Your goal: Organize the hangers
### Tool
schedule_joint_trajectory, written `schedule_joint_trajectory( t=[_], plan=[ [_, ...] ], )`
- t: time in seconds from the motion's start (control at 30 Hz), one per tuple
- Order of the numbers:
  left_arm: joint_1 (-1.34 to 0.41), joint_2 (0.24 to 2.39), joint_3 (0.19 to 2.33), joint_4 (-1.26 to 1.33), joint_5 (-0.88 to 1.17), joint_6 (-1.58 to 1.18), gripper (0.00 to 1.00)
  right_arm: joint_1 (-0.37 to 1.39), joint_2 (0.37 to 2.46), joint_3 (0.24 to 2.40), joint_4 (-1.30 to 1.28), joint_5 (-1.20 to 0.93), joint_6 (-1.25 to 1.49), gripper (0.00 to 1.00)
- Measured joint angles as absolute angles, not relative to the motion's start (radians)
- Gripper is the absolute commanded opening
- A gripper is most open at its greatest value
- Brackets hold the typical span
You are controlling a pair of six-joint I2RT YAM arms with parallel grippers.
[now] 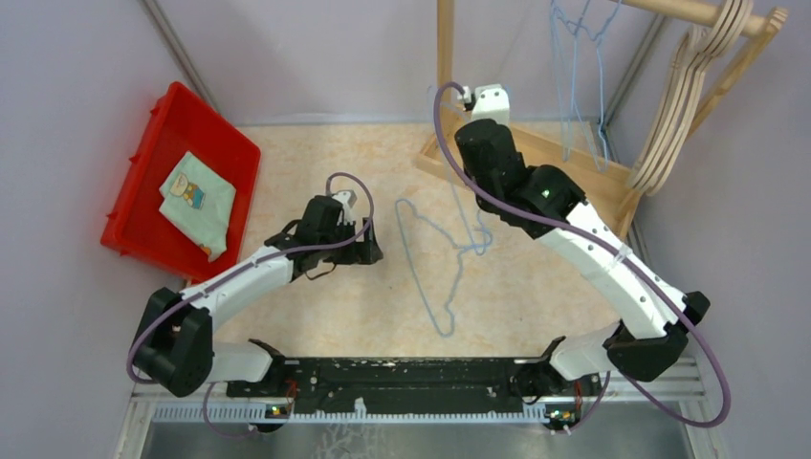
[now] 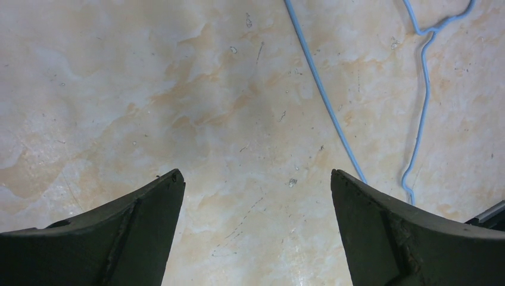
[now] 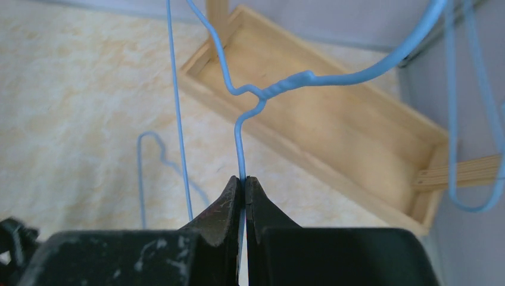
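Note:
My right gripper (image 3: 244,179) is shut on the thin neck of a light-blue wire hanger (image 3: 298,80), held up in the air over the rack's wooden base tray (image 3: 333,125). In the top view the right wrist (image 1: 488,105) hides those fingers. A second light-blue hanger (image 1: 421,253) lies flat on the table, its wire also in the left wrist view (image 2: 324,95). My left gripper (image 2: 256,179) is open just left of it, above bare table, with nothing between the fingers. More blue wire hangers (image 1: 574,67) and tan wooden hangers (image 1: 684,96) hang on the rack.
A red bin (image 1: 143,143) with a folded cloth (image 1: 198,203) sits at the left. The rack's upright post (image 1: 446,48) and top rail (image 1: 689,10) stand at the back right over the base tray (image 1: 564,153). Grey walls enclose the table.

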State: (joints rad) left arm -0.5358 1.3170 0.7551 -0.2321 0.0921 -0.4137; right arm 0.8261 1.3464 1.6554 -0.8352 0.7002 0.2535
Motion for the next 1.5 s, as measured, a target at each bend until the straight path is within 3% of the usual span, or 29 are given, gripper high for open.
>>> schedule_joint_trajectory(
  t=[0.27,0.53,0.93,1.33,1.5],
  plan=[
    [-0.536,1.277,0.753,-0.269,0.091,-0.413,0.98,0.821,1.4,1.822,-0.826,1.003,-0.01,0.0],
    [-0.536,1.274,0.753,-0.289,0.088,-0.4,0.98,0.775,1.434,1.82,-0.505,1.115,-0.329,0.0],
    [-0.533,1.274,0.753,-0.297,0.072,-0.395,0.98,0.612,1.603,1.963,-0.251,1.05,-0.503,0.0],
    [-0.506,1.301,0.754,-0.309,0.055,-0.385,0.98,0.48,1.887,2.313,-0.286,0.943,-0.489,0.0],
    [-0.483,1.319,0.756,-0.314,0.053,-0.384,0.98,0.457,1.961,2.365,-0.346,0.907,-0.476,0.0]
  ],
)
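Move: The right hand already holds a blue hanger; the rod stretch it is bound for lies about 20 cm ahead, 15 cm right and 20 cm above. The hung blue hangers are some 18 cm ahead, 22 cm right and 14 cm up, the wooden hangers about 6 cm ahead, 43 cm right and 12 cm up. From the left hand that rod stretch is some 23 cm ahead, 37 cm right and 46 cm up. The right hand carries its pinched blue hanger forward about 20 cm, up and right to the rod, finally dipping. ##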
